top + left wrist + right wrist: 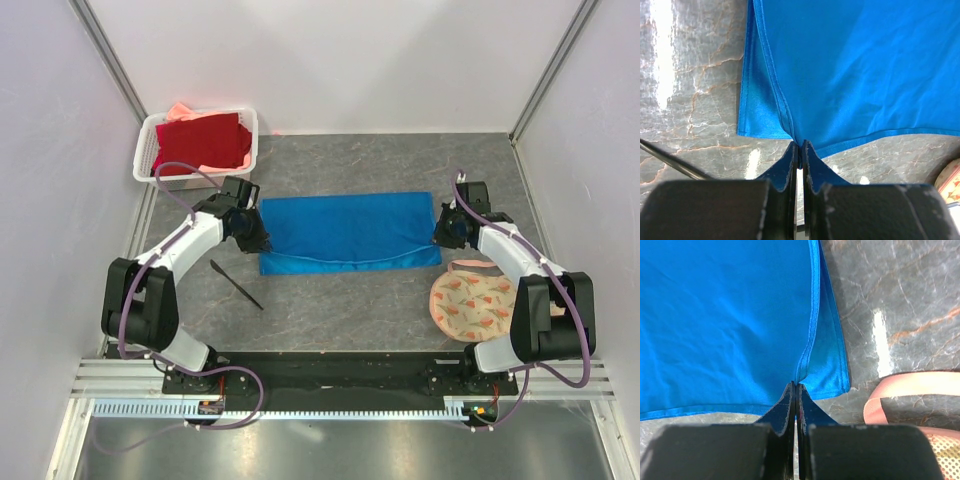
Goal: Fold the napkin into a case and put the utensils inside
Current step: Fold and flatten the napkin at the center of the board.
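The blue napkin (345, 232) lies folded into a wide band across the middle of the table, its upper layer lifted a little at both ends. My left gripper (258, 240) is shut on the hemmed top layer at the napkin's left end (785, 75), fingertips pinched together (800, 145). My right gripper (440, 232) is shut the same way on the hem at the napkin's right end (740, 320), tips meeting at the seam (796, 385). One black utensil (236, 284) lies on the table to the left front of the napkin, and its thin shaft (670, 159) shows in the left wrist view.
A white basket (150, 150) holding a dark red cloth (205, 140) stands at the back left. A round peach floral mat (472, 305) lies front right, close to the right arm, its rim (905, 387) showing in the right wrist view. Walls close in both sides.
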`<action>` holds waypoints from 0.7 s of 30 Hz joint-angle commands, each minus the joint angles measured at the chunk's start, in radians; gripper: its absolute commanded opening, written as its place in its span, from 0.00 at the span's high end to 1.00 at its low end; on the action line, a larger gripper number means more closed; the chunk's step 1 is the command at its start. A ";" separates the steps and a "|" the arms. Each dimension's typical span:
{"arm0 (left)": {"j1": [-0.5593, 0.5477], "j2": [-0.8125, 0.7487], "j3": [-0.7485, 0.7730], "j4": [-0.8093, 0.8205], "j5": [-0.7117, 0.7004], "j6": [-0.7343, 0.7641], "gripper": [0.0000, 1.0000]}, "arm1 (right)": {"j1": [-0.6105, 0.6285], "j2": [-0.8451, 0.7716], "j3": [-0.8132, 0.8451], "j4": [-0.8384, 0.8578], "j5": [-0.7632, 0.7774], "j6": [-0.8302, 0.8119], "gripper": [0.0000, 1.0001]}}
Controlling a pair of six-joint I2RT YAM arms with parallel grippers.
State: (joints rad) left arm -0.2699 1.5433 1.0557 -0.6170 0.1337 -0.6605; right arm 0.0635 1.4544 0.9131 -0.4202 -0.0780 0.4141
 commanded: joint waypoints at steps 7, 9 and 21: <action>0.001 -0.017 -0.049 0.023 0.015 0.032 0.98 | 0.004 -0.014 -0.054 -0.002 0.029 -0.021 1.00; 0.001 -0.011 -0.068 0.033 0.015 0.030 0.98 | 0.004 -0.011 -0.063 0.003 0.033 -0.020 1.00; 0.003 0.055 -0.077 0.062 0.013 0.038 0.98 | 0.002 0.044 -0.039 0.026 0.043 -0.020 1.00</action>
State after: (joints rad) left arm -0.2699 1.5959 0.9543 -0.5827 0.1368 -0.6601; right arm 0.0635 1.4979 0.8459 -0.4156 -0.0448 0.4030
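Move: Both hands already hold the napkin's upper layer by its near corners, 6 to 7 cm above the table. From the left hand, the lower layer's near-left corner lies about 5 cm back and 3 cm left, and the dark utensil's middle 8 cm back, 7 cm left. From the right hand, the lower near-right corner is about 4 cm back, 2 cm right; the floral pouch's middle sits some 14 cm back, 15 cm right. Still pinching the upper corners, both hands sink about 4 cm and draw back 2 cm towards the lower edge. ##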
